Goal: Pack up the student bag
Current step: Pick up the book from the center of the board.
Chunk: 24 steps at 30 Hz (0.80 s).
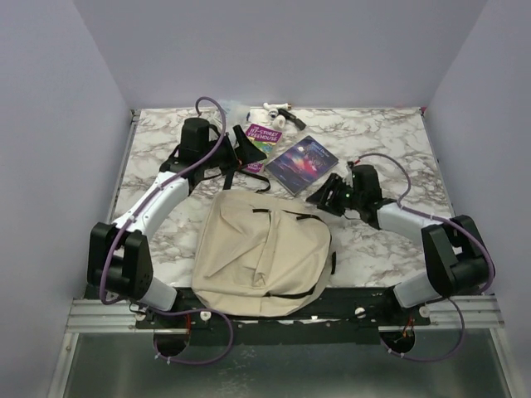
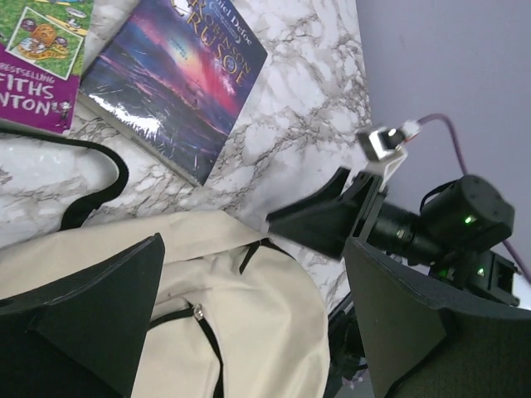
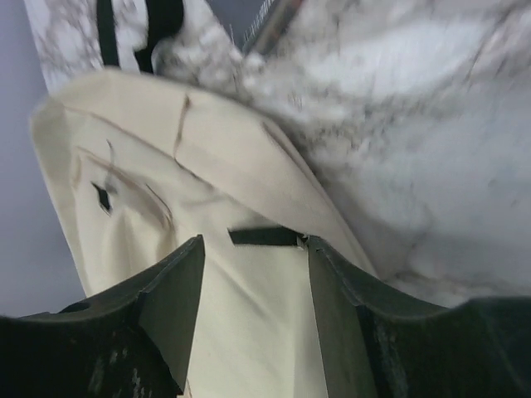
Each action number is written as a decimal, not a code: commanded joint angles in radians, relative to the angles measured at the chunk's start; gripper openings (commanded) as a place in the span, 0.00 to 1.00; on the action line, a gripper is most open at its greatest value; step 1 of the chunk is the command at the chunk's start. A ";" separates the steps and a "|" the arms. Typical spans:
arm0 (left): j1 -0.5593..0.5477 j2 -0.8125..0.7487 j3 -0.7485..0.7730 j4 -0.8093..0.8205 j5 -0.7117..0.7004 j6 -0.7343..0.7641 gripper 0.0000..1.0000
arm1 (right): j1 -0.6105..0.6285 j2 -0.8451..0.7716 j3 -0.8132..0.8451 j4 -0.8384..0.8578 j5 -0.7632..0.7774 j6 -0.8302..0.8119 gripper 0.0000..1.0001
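Note:
The student bag [image 1: 261, 249], beige with black zippers, lies flat at the table's near edge between the two arm bases. My left gripper [image 1: 247, 157] hovers past the bag's far edge with its jaws wide open and nothing between them. In the left wrist view the left gripper [image 2: 253, 242] frames the bag [image 2: 249, 332] and a small metal zipper pull [image 2: 197, 311]. My right gripper [image 1: 328, 192] is at the bag's far right corner. In the right wrist view the right gripper [image 3: 255, 249] stands open over beige fabric [image 3: 166, 166], its right finger beside a black tab [image 3: 264, 236].
A dark blue book [image 1: 303, 162] and a purple book [image 1: 265, 139] lie on the marble table [image 1: 398, 149] behind the bag. Small white items [image 1: 278, 112] sit at the back edge. A black strap [image 2: 91, 207] loops off the bag's top. Walls enclose three sides.

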State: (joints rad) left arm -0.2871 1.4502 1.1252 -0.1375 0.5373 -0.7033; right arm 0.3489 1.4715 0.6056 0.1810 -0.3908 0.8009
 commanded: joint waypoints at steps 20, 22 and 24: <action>-0.232 0.621 0.519 -0.240 -0.363 -0.210 0.90 | -0.343 0.714 0.775 0.002 -0.139 -0.236 0.79; -0.236 0.657 0.554 -0.273 -0.405 -0.227 0.90 | -0.342 0.720 0.755 0.039 -0.148 -0.231 0.79; -0.237 0.683 0.572 -0.294 -0.423 -0.250 0.90 | -0.343 0.737 0.756 0.049 -0.158 -0.230 0.78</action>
State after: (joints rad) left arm -0.5167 2.0747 1.6444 -0.3115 0.2256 -0.9028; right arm 0.0048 2.1590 1.3716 0.1947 -0.4736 0.6060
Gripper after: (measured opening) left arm 0.898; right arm 0.788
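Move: The Robinson Crusoe book lies about 17 cm ahead of my right hand and 5 cm to its left, some 4 cm lower. From my left hand it is roughly 14 cm ahead, 17 cm to the right and 19 cm below. The treehouse book lies some 19 cm to the left of the Crusoe book and 10 cm farther out. The bag's middle is about 23 cm back from my right hand and 22 cm to its left. I send my right hand quickly forward, about 24 cm, and some 11 cm to the right towards the Crusoe book's right-hand corner, rising over the first stretch and then sinking, fingers spreading wider. My left hand, kept wide open, sinks about 11 cm while going as far right and some 8 cm forward towards the same book, its fingertips tipping down some 20 degrees. ##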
